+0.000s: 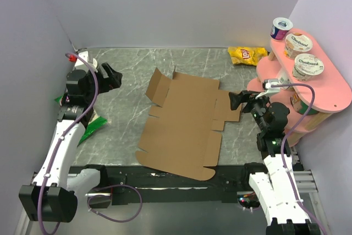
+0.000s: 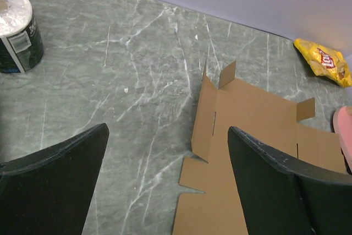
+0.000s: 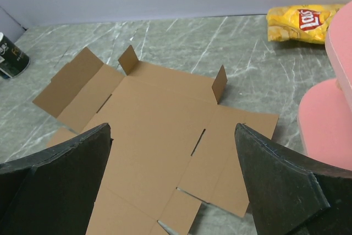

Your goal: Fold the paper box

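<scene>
The paper box (image 1: pixel 181 125) lies as a flat brown die-cut sheet in the middle of the table, with a few flaps at its far edge standing up. My left gripper (image 1: pixel 113 76) hovers open off the sheet's far left corner, apart from it. The left wrist view shows the paper box (image 2: pixel 247 119) beyond the left gripper (image 2: pixel 168 130), whose jaws hold nothing. My right gripper (image 1: pixel 239 100) is open at the sheet's right side flap. In the right wrist view the paper box (image 3: pixel 154 114) spreads out below the right gripper (image 3: pixel 173 127), which is empty.
A pink three-tier shelf (image 1: pixel 324 89) with yoghurt cups (image 1: pixel 298 44) stands at the right, close to the right arm. A yellow chips bag (image 1: pixel 246 54) lies at the back. A green packet (image 1: pixel 92 127) lies by the left arm. A dark foil-topped cup (image 2: pixel 16 28) stands far left.
</scene>
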Action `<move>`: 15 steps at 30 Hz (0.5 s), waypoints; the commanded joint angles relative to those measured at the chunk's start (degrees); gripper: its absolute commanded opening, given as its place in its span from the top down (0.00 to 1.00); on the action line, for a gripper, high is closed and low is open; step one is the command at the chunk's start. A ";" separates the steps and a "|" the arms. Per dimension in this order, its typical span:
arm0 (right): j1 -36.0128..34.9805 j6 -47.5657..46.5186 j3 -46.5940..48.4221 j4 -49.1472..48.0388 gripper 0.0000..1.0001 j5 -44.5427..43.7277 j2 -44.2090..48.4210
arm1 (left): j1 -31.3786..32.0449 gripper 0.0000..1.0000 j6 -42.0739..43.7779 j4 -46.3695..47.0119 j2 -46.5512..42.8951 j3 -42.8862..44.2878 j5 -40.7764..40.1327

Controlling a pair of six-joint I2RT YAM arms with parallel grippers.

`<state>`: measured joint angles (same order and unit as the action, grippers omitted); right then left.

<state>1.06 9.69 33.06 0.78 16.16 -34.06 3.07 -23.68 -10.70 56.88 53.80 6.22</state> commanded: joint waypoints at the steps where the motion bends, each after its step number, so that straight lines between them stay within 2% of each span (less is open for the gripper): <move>1: 0.26 -0.55 2.80 -1.04 0.00 0.27 0.23 | 0.27 0.04 -0.84 0.33 1.30 3.94 3.17; 8: 0.17 -0.20 4.20 1.95 0.00 -0.08 -0.04 | 2.63 0.04 -0.67 1.91 7.00 8.14 11.78; 11: 0.17 0.59 4.29 2.13 0.00 1.14 -0.74 | 7.45 0.04 1.78 -0.80 14.29 15.24 11.97; 14: 0.17 1.03 4.38 2.30 0.00 2.29 -1.44 | 10.19 0.04 3.64 -3.09 24.30 23.67 14.42; 15: 0.26 1.12 4.38 2.56 0.00 2.47 -1.53 | 10.20 0.04 3.90 -6.06 30.16 26.24 16.79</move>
<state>1.06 9.96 34.72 3.38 16.82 -34.89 10.85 -22.59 -12.40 76.01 70.22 15.97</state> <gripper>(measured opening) 0.996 0.961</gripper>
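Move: The box's upturned left flap, at the far end of the flattened cardboard, lies about 7 cm ahead of the left hand, 11 cm to its right and some 25 cm below. The box's middle panel is roughly 9 cm back and 21 cm right; a dark can stands about 11 cm ahead and 22 cm left, both on the table. From the idle right hand, that flap lies some 13 cm ahead, 24 cm left and 23 cm below. The flat box's left flap is what the left hand closes in on: staying high and touching nothing, the open hand sweeps about 9 cm right and 5 cm forward, creeping at first and then gathering speed. Its wrist swings some 15 degrees clockwise meanwhile, and its height hardly changes. ##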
